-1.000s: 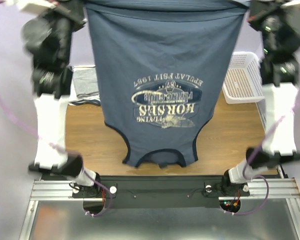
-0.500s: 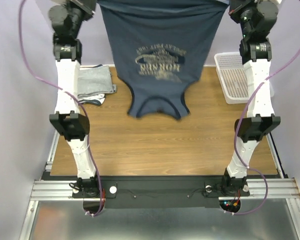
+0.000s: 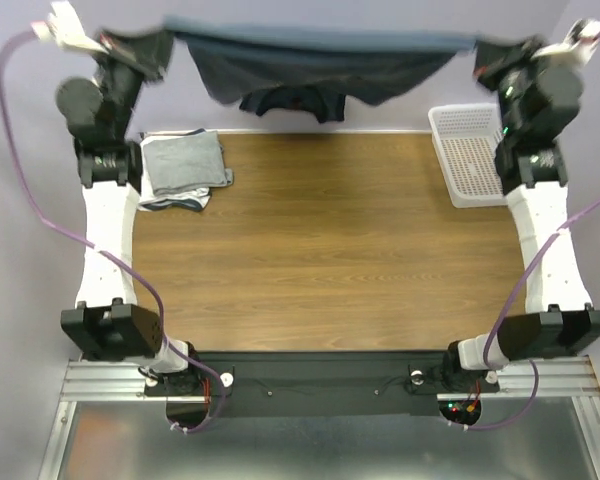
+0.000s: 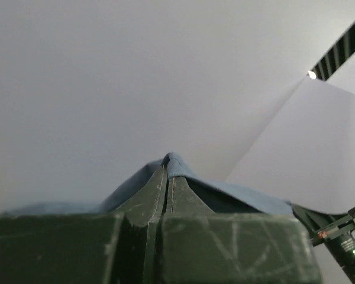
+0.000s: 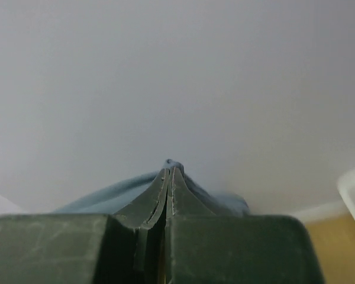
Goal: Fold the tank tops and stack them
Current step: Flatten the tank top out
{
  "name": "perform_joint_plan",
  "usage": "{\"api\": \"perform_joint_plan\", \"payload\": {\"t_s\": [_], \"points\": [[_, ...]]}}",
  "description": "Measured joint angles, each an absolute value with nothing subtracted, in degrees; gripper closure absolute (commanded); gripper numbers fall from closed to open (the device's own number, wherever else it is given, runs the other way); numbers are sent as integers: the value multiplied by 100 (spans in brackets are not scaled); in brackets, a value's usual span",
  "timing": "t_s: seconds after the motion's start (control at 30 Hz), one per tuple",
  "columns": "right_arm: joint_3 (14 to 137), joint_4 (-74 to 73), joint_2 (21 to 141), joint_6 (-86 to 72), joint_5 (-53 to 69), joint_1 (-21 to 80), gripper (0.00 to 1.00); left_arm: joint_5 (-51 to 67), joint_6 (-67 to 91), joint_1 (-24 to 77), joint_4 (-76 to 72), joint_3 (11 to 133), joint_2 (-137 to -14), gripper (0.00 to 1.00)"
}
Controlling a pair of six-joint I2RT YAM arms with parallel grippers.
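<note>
The slate-blue tank top [image 3: 310, 62] is stretched taut between my two grippers, high over the table's far edge. Its body sags below the line and its navy-trimmed neck end [image 3: 292, 102] hangs lowest; the lettering is hidden. My left gripper [image 3: 166, 38] is shut on one corner of the hem, where blue cloth [image 4: 242, 194] wraps over the closed left gripper [image 4: 167, 162]. At the opposite corner my right gripper [image 3: 477, 45] is shut too, with cloth [image 5: 106, 195] bunched around the right gripper [image 5: 170, 167]. A folded grey tank top [image 3: 183, 163] lies at the table's far left.
A white perforated basket [image 3: 467, 157] stands at the table's far right edge. White and dark cloth [image 3: 176, 200] pokes out beneath the grey folded piece. The wooden table [image 3: 330, 250] lies between the raised arms. A pale wall stands behind.
Both arms have swung the slate-blue tank top away from the camera toward the table's far edge. It hung down with its print showing; now it is pulled level and sagging.
</note>
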State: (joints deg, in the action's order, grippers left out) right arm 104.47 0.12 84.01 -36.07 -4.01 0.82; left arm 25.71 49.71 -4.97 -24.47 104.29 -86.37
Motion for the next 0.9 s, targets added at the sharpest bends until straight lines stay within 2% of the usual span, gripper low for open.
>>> {"api": "perform_joint_plan", "payload": {"t_s": [0.17,0.2,0.23,0.27,0.37,0.53,0.9], "points": [[7349,1,7430,-3850,-196,78,100,2532,5157,-423,-2338,6866,-7629,100],[6816,-224,7295,-3892,-137,80,100,2497,5157,-419,-1905,6248,-7470,100],[6230,-423,7166,-3935,-67,78,100,2497,5157,-419,-1905,6248,-7470,100],[5822,-674,7091,-3951,-27,75,100,2491,5133,-397,-1553,5094,-7192,100],[4576,-1149,6510,-3977,154,71,100,2335,4919,-381,-390,3750,-6425,100],[3450,-1918,5675,-4132,574,-78,100,2324,4707,-375,526,3039,-5157,100],[3015,-3131,5463,-4335,939,-143,100,2121,4272,-375,1863,2910,-4939,100]]}}
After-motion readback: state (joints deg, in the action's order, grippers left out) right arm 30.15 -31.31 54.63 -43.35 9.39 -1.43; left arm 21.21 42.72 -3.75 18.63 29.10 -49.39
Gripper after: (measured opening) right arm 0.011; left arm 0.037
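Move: Both hands already hold the tank top's hem corners high. The near table is where the hem goes: from the left hand about 14 cm back and 54 cm below, from the right some 22 back, 3 left and 53 below. The folded stack lies about 6 cm ahead, 7 left and 53 below the left hand; the basket about 4 ahead, 11 right and 48 below the right hand. Both hands keep their pinch, swinging the hem down about 50 cm and back towards the near table, tipping downward. ##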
